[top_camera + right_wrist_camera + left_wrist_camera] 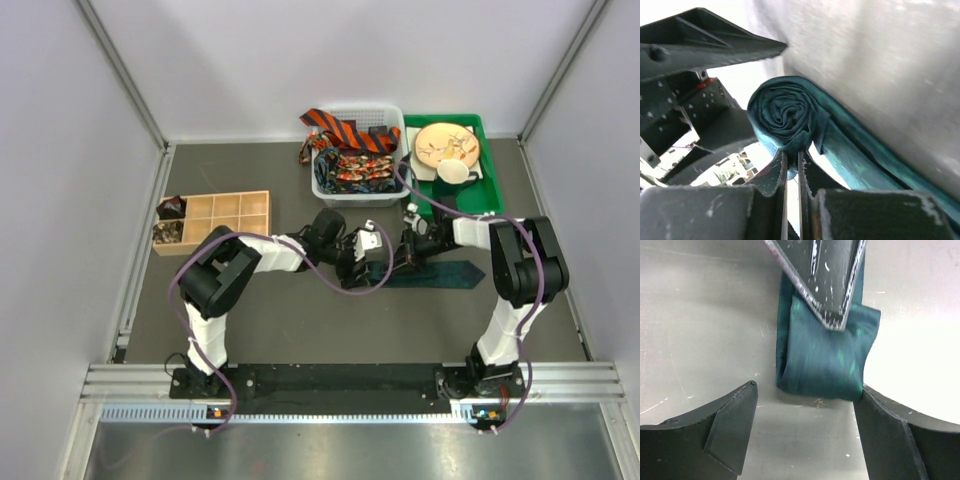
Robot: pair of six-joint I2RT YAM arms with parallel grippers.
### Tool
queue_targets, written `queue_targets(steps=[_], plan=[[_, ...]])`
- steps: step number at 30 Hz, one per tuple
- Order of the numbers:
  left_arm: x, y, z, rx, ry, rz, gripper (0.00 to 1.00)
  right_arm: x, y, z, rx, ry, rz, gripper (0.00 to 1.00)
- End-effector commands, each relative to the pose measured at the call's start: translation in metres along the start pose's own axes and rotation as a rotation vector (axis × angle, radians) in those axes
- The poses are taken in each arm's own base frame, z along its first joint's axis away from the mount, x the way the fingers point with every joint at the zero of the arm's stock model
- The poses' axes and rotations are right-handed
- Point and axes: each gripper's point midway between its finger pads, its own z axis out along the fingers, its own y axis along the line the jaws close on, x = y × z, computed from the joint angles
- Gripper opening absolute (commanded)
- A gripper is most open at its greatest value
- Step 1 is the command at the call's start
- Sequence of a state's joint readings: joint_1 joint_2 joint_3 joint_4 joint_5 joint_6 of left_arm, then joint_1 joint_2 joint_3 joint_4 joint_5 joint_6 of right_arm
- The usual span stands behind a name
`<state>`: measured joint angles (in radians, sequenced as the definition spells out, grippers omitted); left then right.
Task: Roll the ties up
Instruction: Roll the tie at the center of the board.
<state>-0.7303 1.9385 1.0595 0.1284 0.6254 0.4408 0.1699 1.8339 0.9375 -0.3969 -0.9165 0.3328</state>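
Note:
The dark teal tie (445, 275) lies on the table, its left end wound into a roll (825, 357) and its unrolled tail running off to the right. My right gripper (792, 159) is shut on the edge of that spiral roll (785, 112); its fingers (832, 285) come down onto the roll from above in the left wrist view. My left gripper (805, 407) stands open, one finger on each side of the roll's near end, the right finger (885, 430) close against the fabric. More ties, an orange-and-black striped one (340, 130) among them, fill the white basket (322, 185).
A wooden compartment box (225, 215) sits at the left with rolled ties in its left cells (168, 222). A green tray (490, 185) with a plate (447, 145) and a white cup (455, 172) stands right of the basket. Purple cables loop off both arms.

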Motion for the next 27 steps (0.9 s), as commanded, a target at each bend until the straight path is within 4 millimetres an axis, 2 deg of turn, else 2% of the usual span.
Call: queue_targets(steps=[1,6,11,17,22,26,27], plan=[[-0.013,-0.008,0.003,0.057,-0.127,0.014,0.81,-0.013,-0.057,-0.005,0.27,-0.06,-0.034,0.0],[-0.036,0.0,0.016,0.07,-0.212,0.051,0.8,-0.018,-0.063,-0.009,0.318,-0.079,-0.041,0.0],[-0.041,-0.002,0.028,0.106,-0.247,0.075,0.78,-0.02,-0.068,-0.011,0.353,-0.086,-0.039,0.0],[-0.038,-0.008,0.043,0.117,-0.225,0.065,0.61,-0.023,-0.075,-0.01,0.38,-0.089,-0.033,0.0],[-0.038,-0.011,0.051,0.11,-0.202,0.046,0.52,-0.025,-0.074,-0.004,0.36,-0.085,-0.038,0.0],[-0.025,-0.014,0.051,0.091,-0.108,0.035,0.37,-0.025,-0.059,-0.002,0.289,-0.067,-0.071,0.0],[-0.009,-0.018,0.048,0.095,-0.042,0.005,0.34,-0.024,-0.056,-0.004,0.28,-0.062,-0.07,0.0]])
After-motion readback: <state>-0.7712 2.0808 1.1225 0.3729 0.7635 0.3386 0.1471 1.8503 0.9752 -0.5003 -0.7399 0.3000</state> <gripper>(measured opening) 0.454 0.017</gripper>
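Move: The rolled part of the tie lies about 3 cm to the right of the left fingers, level with them ahead-back and in height; from the right fingers, which already pinch it, its middle is some 2 cm to the left. The tie tail runs on flat to the right, its middle about 18 cm right of the left hand and 2 cm lower. The white basket's middle is roughly 29 cm straight ahead of the left hand, and the green tray's 26 cm ahead and 23 cm right. Bring the wide-open left gripper about 5 cm right, flattening its downward slant by some 10 degrees, and close its fingers onto the two edges of the roll. Meanwhile keep the right fingers shut on the cloth and carry them right and down, 2 to 3 cm each way, tilting them more steeply towards the table. ##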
